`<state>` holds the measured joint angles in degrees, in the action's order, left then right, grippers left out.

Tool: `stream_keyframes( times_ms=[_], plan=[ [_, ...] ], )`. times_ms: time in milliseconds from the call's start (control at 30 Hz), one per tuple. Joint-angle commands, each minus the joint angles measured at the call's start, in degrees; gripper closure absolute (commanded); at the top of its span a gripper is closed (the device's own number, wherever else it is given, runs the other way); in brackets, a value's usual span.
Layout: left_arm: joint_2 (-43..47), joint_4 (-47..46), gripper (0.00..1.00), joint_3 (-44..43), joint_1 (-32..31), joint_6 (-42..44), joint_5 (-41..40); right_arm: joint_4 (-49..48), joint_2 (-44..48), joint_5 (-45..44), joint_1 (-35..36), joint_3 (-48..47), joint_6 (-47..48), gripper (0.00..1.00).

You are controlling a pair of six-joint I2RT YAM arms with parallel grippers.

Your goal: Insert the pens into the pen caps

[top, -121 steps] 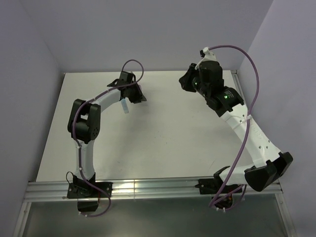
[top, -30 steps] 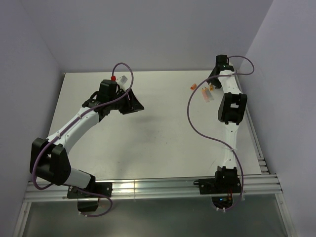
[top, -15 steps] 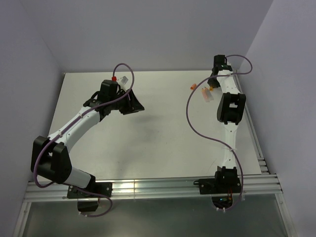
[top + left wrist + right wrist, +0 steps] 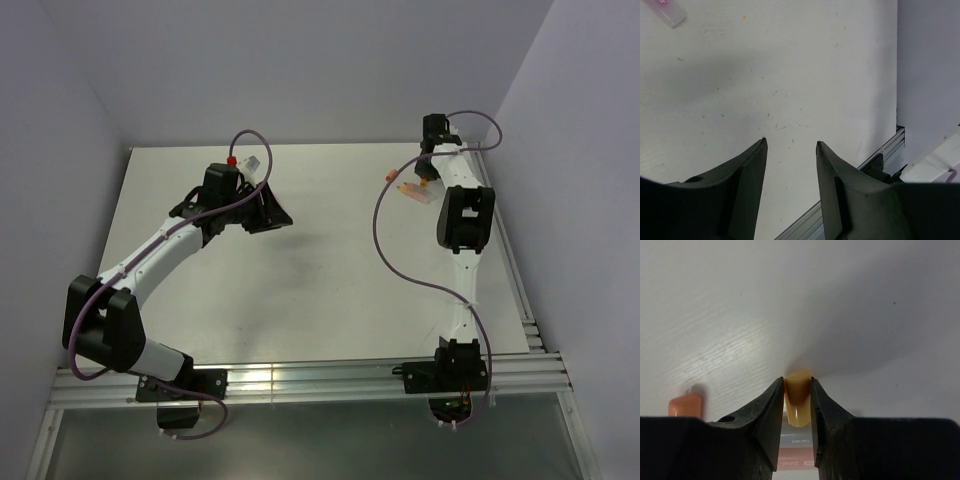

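My right gripper [image 4: 797, 390] is shut on a yellow-orange pen cap [image 4: 798, 396], which sticks out between the fingertips down at the table. A second orange cap [image 4: 685, 405] lies to its left. A pale pen with a red label [image 4: 795, 452] lies under the fingers. In the top view this gripper [image 4: 422, 178] is at the far right of the table, next to the pinkish pen [image 4: 410, 193]. My left gripper [image 4: 790, 142] is open and empty above bare table. A pale pink pen [image 4: 669, 12] lies far ahead of it. In the top view my left gripper [image 4: 268, 212] is just left of the middle.
A whitish part and a red cable end [image 4: 231, 158] sit on the left wrist. The table's metal rail [image 4: 840, 210] and the purple wall [image 4: 930, 75] lie to the right in the left wrist view. The right arm's purple cable [image 4: 385, 230] loops over the table.
The right wrist has shifted a little left and back over the orange caps. The left arm has held still over the last second. Four seconds ago both arms stood in other poses.
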<state>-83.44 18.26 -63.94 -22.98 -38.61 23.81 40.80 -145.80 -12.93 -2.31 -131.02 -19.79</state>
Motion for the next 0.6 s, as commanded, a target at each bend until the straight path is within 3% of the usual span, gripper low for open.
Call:
stream_keyframes(
  times_ms=[0, 400, 567],
  plan=[
    [0.91, -2.09, 0.51, 0.40, -0.31, 0.03, 0.97, 5.60, 2.00, 0.62, 2.04, 4.19, 1.34, 0.76],
    [1.26, -1.74, 0.51, 0.49, -0.31, 0.29, 0.71, 3.50, 12.02, -0.43, 3.98, 20.00, -0.95, 0.84],
    [1.35, -1.74, 0.51, 0.31, -0.31, 0.38, 0.71, 6.75, 13.60, 2.19, 4.06, 20.19, -1.30, 0.85]
  ],
)
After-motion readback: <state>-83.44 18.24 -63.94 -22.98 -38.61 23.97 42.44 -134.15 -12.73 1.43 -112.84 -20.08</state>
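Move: The right hand already grips the yellow cap low over the table. The two pens lie side by side just behind it: the grey pen's middle about 3 cm back and 1 cm left, the pink pen's some 5 cm back and 3 cm left, both roughly 2 cm below. The orange cap sits about 12 cm to that hand's left and 3 cm ahead. From the left hand, the grey pen is some 23 cm ahead, 52 cm right and 18 cm below. Keep the yellow cap pinched and draw the right gripper back towards the base about 7 cm, drifting some 4 cm left, level and low, so the cap goes on pushing against the side of the grey pen and drives both pens along. Let the fingers tip about 10 degrees steeper downward on the way. ##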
